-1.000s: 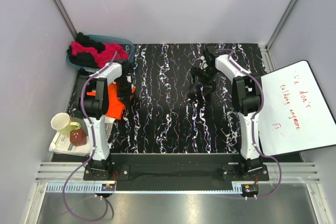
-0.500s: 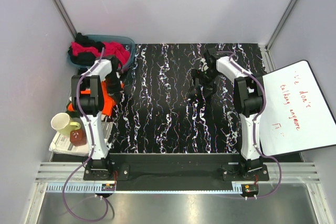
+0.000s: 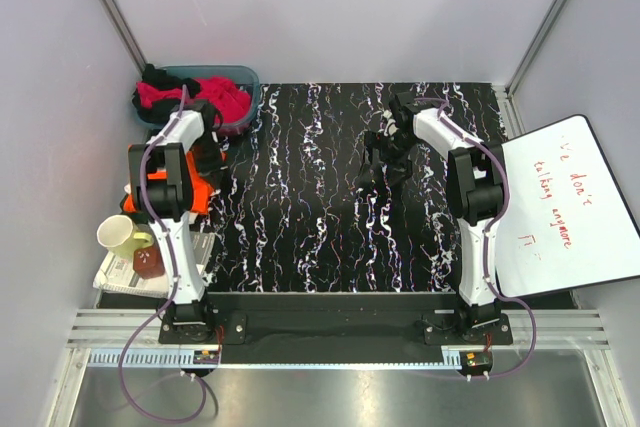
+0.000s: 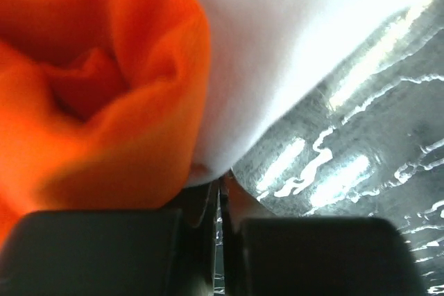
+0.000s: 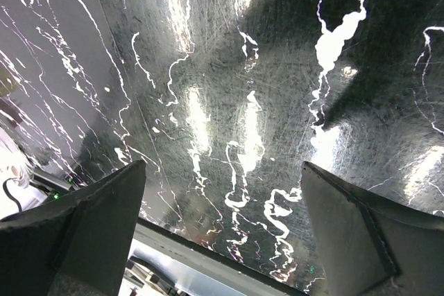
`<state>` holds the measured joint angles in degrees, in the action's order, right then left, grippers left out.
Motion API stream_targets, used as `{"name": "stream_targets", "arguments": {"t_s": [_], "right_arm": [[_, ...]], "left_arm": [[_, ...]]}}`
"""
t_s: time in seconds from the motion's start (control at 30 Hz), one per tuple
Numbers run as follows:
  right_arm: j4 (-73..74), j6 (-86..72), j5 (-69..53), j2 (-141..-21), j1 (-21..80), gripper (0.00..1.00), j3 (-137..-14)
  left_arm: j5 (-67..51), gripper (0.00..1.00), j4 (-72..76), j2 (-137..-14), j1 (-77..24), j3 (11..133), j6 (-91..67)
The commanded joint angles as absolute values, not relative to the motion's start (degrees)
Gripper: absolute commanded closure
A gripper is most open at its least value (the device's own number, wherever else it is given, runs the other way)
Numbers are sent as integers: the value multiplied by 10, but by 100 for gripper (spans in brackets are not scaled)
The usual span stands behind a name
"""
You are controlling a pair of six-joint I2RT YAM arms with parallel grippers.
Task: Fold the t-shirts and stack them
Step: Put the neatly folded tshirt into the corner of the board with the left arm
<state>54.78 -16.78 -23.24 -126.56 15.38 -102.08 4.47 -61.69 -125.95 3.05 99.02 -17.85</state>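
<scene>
The bright orange t-shirt [image 3: 165, 192] lies bunched at the table's left edge, under my left arm. My left gripper [image 3: 207, 147] sits at the shirt's far right end. In the left wrist view the jaws are shut to a thin slit [image 4: 220, 186], and orange folds [image 4: 104, 102] with a white cloth [image 4: 277, 46] meet the fingertips. Magenta-pink [image 3: 220, 97] and black [image 3: 155, 77] t-shirts are heaped in the teal basket [image 3: 247, 79]. My right gripper [image 3: 383, 162] hangs open over the bare marbled table [image 5: 222, 168], nothing between its fingers.
A white board with red writing [image 3: 565, 207] lies at the right edge. A yellow mug [image 3: 118, 237] and a small jar of dark red liquid [image 3: 148, 262] stand on a paper at the near left. Grey walls close in both sides.
My left gripper has swung left and back toward the basket, dragging the orange t-shirt a little further left. The right arm has barely moved.
</scene>
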Motion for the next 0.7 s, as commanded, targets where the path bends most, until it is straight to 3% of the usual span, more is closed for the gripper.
{"name": "stream_targets", "arguments": {"t_s": [0.0,0.03,0.07,0.13,0.17,0.67], "right_arm": [[533,-170,-234,-1214,152,0,-1030],[533,-169,-228,-1212,152,0,-1032],[533,-167,-224,-1208,151,0,-1034],[533,-165,-210,-1202,152,0,-1041],[533,-163,-205,-1198,152,0,-1044],[533,-153,-137,-1164,149,0,-1032]], "left_arm": [[40,82,-586,-1157,26,974,-170],[38,72,-585,-1144,25,971,-168],[38,53,-585,-1117,21,968,-166],[39,28,-584,-1096,9,969,-164],[37,1,-584,-1079,4,972,-164],[-20,1,-580,-1125,-168,1067,-126]]}}
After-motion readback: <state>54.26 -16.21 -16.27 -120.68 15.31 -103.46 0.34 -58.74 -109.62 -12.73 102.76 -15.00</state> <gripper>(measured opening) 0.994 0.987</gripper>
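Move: The folded orange t-shirt lies on the white one at the left edge of the marble board, its middle about 11 cm to the left of my left hand and 2 cm ahead, at fingertip height; my shut fingers are at its right edge. The clothes basket stands some 20 cm ahead and 5 cm left, the yellow mug about 14 cm back and 24 cm left. From my right hand the orange shirt is roughly 53 cm to the left. I spread my left fingers wide and lift them away from the shirt pile's right edge, rising about 13 cm, then swing right about as far over bare marble. The fingers tip forward some 20 degrees while the hand turns clockwise. My open, empty right hand rises about 4 cm and eases forward a little, touching nothing. ##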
